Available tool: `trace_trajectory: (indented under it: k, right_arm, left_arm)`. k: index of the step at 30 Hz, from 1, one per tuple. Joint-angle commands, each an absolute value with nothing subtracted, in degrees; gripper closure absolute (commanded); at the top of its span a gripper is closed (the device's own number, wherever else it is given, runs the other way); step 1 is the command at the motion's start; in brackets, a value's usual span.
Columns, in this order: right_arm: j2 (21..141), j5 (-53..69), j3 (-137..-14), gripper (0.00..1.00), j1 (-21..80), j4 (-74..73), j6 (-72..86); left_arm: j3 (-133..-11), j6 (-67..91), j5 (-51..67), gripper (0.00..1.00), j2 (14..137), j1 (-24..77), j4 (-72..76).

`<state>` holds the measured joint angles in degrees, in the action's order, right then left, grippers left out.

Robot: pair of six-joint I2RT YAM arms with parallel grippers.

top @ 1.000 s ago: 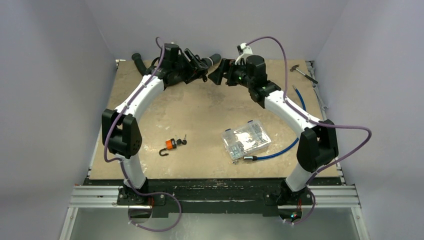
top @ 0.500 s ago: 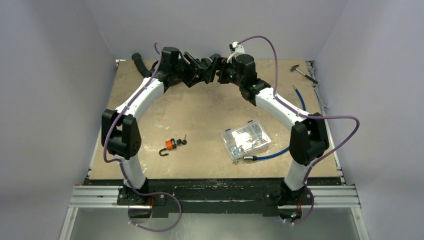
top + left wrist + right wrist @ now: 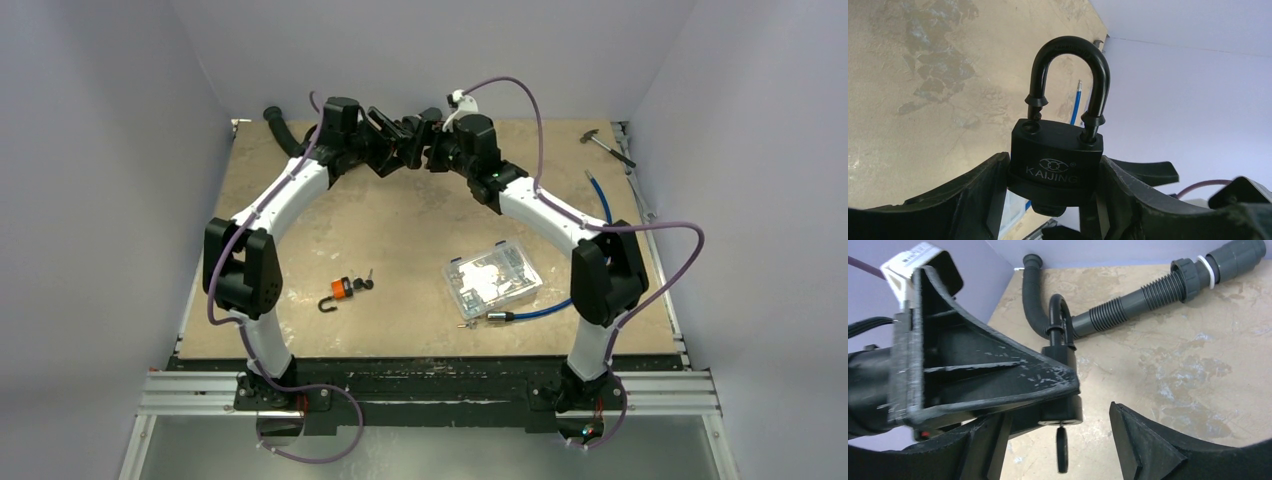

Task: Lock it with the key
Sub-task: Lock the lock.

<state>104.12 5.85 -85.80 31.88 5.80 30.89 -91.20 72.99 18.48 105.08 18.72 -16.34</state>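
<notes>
A black padlock (image 3: 1055, 157) marked KAIJING is held upright with my left gripper (image 3: 1054, 172) shut on its body. Its shackle (image 3: 1070, 50) is raised, one leg just out of its hole. In the right wrist view the same padlock (image 3: 1064, 360) shows edge-on, with a black key (image 3: 1062, 450) sticking out of its underside. My right gripper (image 3: 1058, 437) is open, its fingers either side of the key and not touching it. From above, the left gripper (image 3: 392, 140) and right gripper (image 3: 432, 148) meet at the far middle of the table, hiding the lock.
A grey corrugated hose (image 3: 1143, 297) lies along the back edge. A small orange padlock with keys (image 3: 343, 288), a clear plastic box (image 3: 492, 277) and a blue cable (image 3: 560, 298) lie on the near half. A small hammer (image 3: 603, 143) is at the far right.
My right arm has swung left up to the left gripper, and its jaws have narrowed around the key. The left gripper and the padlock have tilted and shifted slightly.
</notes>
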Motion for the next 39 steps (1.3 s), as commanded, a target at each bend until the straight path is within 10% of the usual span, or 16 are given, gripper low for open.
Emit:
trace_trajectory:
  k: [1, 10, 18, 21, 25, 39]
  right_arm:
    - [105.5, 3.6, -88.2, 0.22, 32.0, 9.1, 31.9]
    - [108.1, 4.9, -89.0, 0.45, 32.1, 10.4, 32.8]
    - [108.6, 6.2, -90.2, 0.99, 32.0, 11.4, 31.8]
    - [107.8, 6.0, -90.3, 1.00, 31.8, 11.1, 30.7]
    - [106.4, 7.5, -89.5, 1.00, 31.5, 11.4, 29.3]
    - [99.6, 29.4, -84.5, 1.00, 23.5, 13.0, 24.0]
  left_arm:
    - [-91.0, 75.7, 22.2, 0.85, 99.8, 19.1, -9.1]
    - [-90.7, 76.9, 23.2, 0.85, 100.0, 19.4, -8.3]
    - [-90.7, 75.6, 23.1, 0.77, 100.1, 19.4, -8.8]
    - [-90.4, 74.0, 23.4, 0.60, 100.0, 19.3, -9.0]
    - [-89.4, 72.7, 24.2, 0.07, 99.8, 18.4, -8.7]
    - [-85.2, 55.5, 30.8, 0.00, 95.0, 8.8, -5.9]
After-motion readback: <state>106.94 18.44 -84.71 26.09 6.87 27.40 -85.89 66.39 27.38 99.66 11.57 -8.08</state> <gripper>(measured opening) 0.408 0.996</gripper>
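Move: The black padlock, shackle open, is already between my left fingertips, its middle about 1 cm ahead and 1 cm right of that hand's point, level with it. From my right hand it lies some 2 cm ahead, 2 cm left and 2 cm below. From that hand the grey pipe's collar is about 22 cm ahead, 1 cm right and 23 cm down; the parts box is roughly 17 cm back, 17 cm right and equally low. I sink my right hand about 3 cm and ease it slightly forward and left, closing its fingers on the lower part of the padlock body while my left hand holds nearly still. Then my left fingers open wide and back away left and up, some 5 cm leftward, tipping up about 10 degrees, while my right hand carries the padlock about 3 cm right, turning slightly counter-clockwise. ##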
